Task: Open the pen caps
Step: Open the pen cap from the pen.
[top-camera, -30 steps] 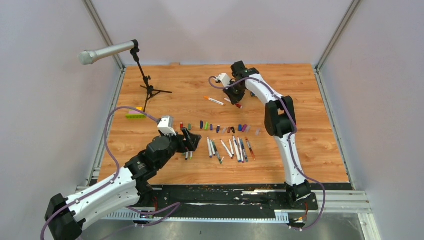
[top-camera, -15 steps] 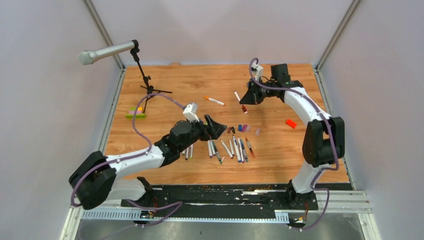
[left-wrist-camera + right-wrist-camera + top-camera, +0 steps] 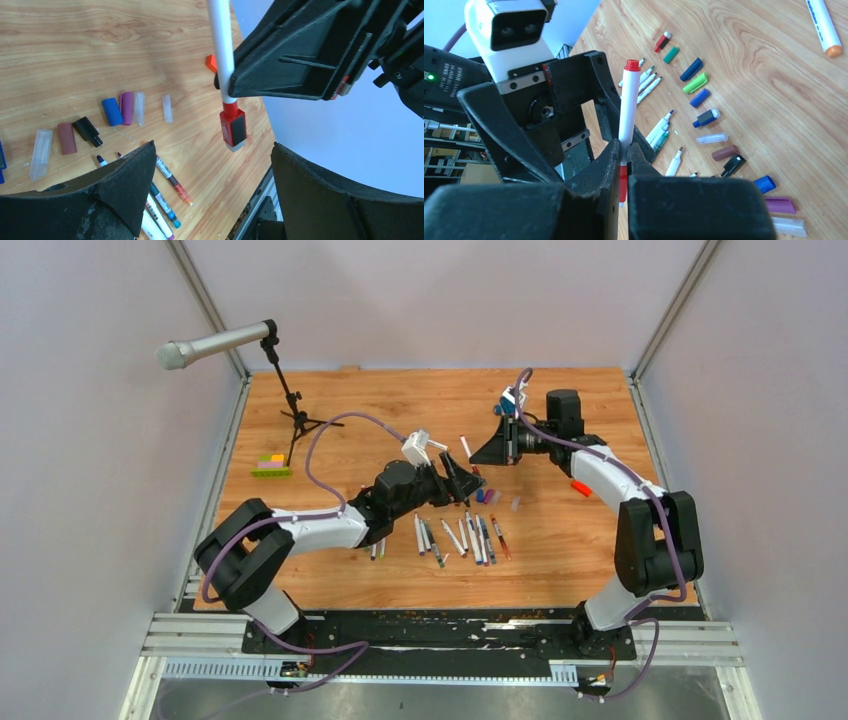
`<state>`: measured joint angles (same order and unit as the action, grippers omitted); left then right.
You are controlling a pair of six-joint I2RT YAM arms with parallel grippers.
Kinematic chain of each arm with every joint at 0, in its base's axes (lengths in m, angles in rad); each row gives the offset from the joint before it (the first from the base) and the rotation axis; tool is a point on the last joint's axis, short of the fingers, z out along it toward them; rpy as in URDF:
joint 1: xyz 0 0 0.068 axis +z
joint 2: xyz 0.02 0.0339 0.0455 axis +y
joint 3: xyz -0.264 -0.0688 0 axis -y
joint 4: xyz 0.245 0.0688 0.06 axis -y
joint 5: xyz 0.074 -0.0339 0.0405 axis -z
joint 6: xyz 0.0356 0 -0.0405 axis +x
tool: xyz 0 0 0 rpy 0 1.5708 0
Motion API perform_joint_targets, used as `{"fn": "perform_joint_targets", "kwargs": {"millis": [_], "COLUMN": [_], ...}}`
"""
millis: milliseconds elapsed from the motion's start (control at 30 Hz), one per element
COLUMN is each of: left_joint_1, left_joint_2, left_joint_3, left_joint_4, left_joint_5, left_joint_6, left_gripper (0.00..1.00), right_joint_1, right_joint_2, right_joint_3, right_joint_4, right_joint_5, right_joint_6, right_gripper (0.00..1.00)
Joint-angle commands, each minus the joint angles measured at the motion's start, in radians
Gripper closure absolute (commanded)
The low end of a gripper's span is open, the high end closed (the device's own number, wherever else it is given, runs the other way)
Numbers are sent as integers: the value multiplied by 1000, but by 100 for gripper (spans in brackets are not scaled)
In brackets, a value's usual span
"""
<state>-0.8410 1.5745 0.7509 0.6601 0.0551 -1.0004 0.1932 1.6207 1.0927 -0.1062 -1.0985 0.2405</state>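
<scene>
My right gripper [image 3: 492,447] is shut on a white-barrelled pen [image 3: 222,45] and holds it above the table. Its red cap [image 3: 233,127] hangs just ahead of my left gripper [image 3: 212,146], which is open and touches nothing. In the right wrist view the pen [image 3: 628,107] stands crosswise in the shut jaws, its red cap [image 3: 623,182] low between them, with the left fingers [image 3: 504,120] behind. Several loose pen caps [image 3: 112,111] lie in a row on the wood. Several uncapped pens [image 3: 462,537] lie below that row.
An orange block [image 3: 581,487] lies right of the caps. A green-yellow brick bar [image 3: 270,468] and a microphone stand [image 3: 290,405] are at the far left. Another pen with an orange end [image 3: 824,27] lies apart. Four pens [image 3: 377,550] lie under the left arm.
The left arm has reached right across the row to face the right gripper. The right gripper has swung from the far middle to the right, turned leftward, with the pen raised.
</scene>
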Motion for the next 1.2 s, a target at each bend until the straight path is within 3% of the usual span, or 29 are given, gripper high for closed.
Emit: {"fn": "perform_joint_targets", "kwargs": {"millis": [0,233,433,567,700,800,867,933,1033,1167], "left_joint_1": [2,2,2,2,2,2,2,2,2,2], "left_joint_2": [-1,46,84,95,100,93,83,67,37,12], "left_joint_3": [74,128,153,173,186,180,174,166,152,146], "left_joint_4": [-44,-64,-75,-88,-100,-97,-96,-101,-109,-117], "left_joint_5": [-8,20,29,32,39,45,55,77,104,139], "left_joint_6": [12,15,0,9,27,51,82,124,182,223], "left_gripper": [10,18,35,56,89,100,100,100,100,100], "right_joint_1": [2,1,7,17,38,46,45,43,43,44], "right_joint_2": [-44,-47,-57,-62,-80,-102,-115,-129,-150,-149], "right_joint_3": [-14,-23,-29,-32,-37,-41,-40,-40,-47,-56], "right_joint_4": [97,98,97,97,78,61,46,32,29,53], "right_joint_5": [-50,-45,-33,-25,-17,-3,-2,1,9,-12], "right_joint_6": [64,69,61,47,17,-13,-32,-46,-47,-17], "right_gripper": [100,100,100,100,100,100,91,70,51,47]}}
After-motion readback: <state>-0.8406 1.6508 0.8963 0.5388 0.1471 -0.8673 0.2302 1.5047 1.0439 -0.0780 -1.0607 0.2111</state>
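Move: The right hand holds the red marker steeply, its red cap hanging about 3 cm back and 3 cm below that hand. From the open left hand the red cap is roughly 1 cm ahead, 3 cm to the right and 1 cm lower. On the table some 15 cm below the left hand, the blue cap lies about 5 cm ahead and 6 cm right, the black cap 4 cm ahead and 2 cm right. Left fingers advance 3 cm rightward-forward and pinch the red cap; the right hand opens, backing up and away 3 cm. ##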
